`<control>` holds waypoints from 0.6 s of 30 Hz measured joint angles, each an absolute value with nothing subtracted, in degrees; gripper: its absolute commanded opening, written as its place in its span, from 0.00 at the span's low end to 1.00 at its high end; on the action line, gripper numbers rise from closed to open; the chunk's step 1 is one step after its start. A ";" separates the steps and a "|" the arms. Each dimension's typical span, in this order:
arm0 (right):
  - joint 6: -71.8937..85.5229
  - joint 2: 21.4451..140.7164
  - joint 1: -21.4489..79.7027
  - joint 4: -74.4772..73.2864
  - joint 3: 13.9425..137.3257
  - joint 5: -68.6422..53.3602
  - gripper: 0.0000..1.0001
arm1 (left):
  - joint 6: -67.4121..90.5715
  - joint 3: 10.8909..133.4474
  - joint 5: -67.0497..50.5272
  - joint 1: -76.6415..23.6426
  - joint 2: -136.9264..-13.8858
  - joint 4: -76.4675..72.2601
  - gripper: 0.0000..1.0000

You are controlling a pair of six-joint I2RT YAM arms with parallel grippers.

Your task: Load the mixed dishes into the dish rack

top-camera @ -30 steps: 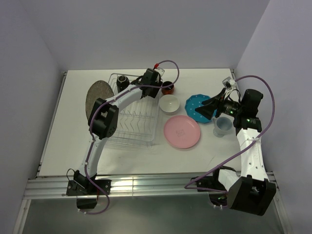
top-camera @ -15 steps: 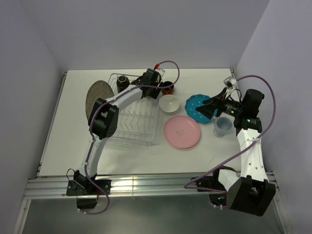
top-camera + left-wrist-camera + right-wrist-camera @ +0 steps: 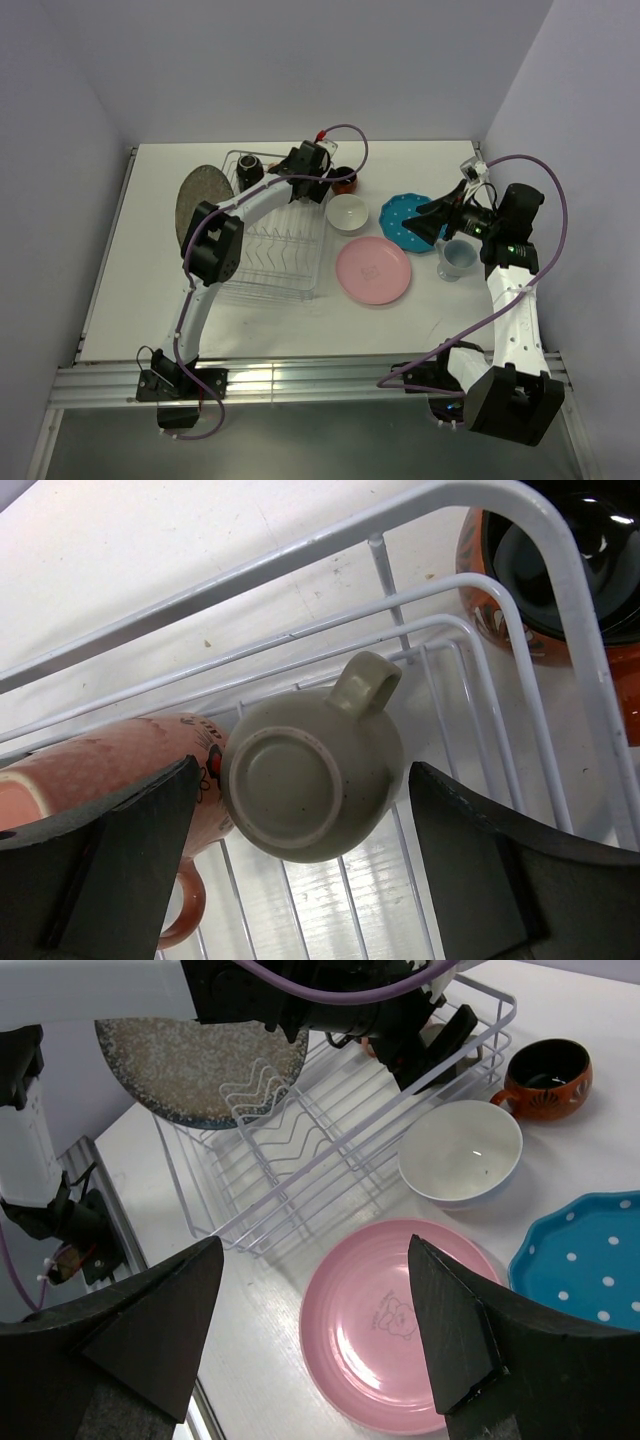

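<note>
In the left wrist view a grey-beige mug (image 3: pixel 310 775) sits upside down on the wires of the dish rack (image 3: pixel 440 640), handle pointing away. My left gripper (image 3: pixel 300 855) is open around it, with a gap on each side. A pink mug (image 3: pixel 100 765) lies on its side beside it. My right gripper (image 3: pixel 315 1335) hangs open above the teal dotted plate, holding nothing. The white bowl (image 3: pixel 460 1150), teal dotted plate (image 3: pixel 585 1260) and dark-red mug (image 3: pixel 545 1080) stand on the table right of the rack. The pale blue mug (image 3: pixel 455 258) stands under the right arm.
A grey speckled plate (image 3: pixel 200 200) leans at the rack's left side, and a black mug (image 3: pixel 250 170) is at its far left corner. The left arm (image 3: pixel 260 200) stretches across the dish rack (image 3: pixel 270 250). Walls close in on the table at the back and both sides.
The left gripper's jaws have spread wider at the rack's far end. Both arms have barely shifted, and the dishes on the table stay where they were.
</note>
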State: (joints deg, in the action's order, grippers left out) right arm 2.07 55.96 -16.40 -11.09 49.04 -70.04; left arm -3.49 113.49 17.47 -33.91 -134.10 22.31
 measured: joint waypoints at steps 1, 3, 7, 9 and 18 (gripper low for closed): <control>2.09 55.96 -16.40 -11.07 49.04 -70.04 0.82 | -3.53 113.49 17.56 -33.95 -134.10 22.31 0.94; 2.07 55.96 -16.40 -11.07 49.04 -70.06 0.82 | -3.68 113.51 17.96 -34.04 -134.08 22.31 0.94; 2.07 55.96 -16.45 -11.07 49.04 -70.06 0.82 | -3.88 114.72 18.11 -34.26 -134.08 23.29 0.95; 2.07 55.96 -16.47 -11.07 49.04 -70.08 0.82 | -3.90 115.52 18.13 -34.59 -133.97 23.59 0.95; 2.04 55.96 -16.56 -11.09 49.01 -70.06 0.82 | -4.23 117.89 17.02 -36.10 -131.37 24.73 0.96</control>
State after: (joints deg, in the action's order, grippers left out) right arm 2.04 55.96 -16.56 -11.09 49.01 -70.06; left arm -4.23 117.89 17.02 -36.10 -131.37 24.73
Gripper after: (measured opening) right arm 0.819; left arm 0.957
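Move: The black-and-orange mug to go for stands on the table about 11 cm to the left gripper's right, 3 cm ahead and 3 cm lower. The grey mug lies in the rack right between the open fingertips, 2 cm below; the orange mug is some 8 cm to the left and 3 cm ahead, the white bowl 11 cm to the right and 5 cm back. From the right gripper the black-and-orange mug is roughly 29 cm ahead, 10 cm left and 24 cm down. Lift the left gripper up off the grey mug and out of the rack, about 5 cm, starting gently and gaining speed. Once it is rising, let it also drift some 2.5 cm to the right, towards the black-and-orange mug beyond the rack's side rail. Keep the fingers wide open and the wrist nearly as it is, tipping up only about 5 degrees. ##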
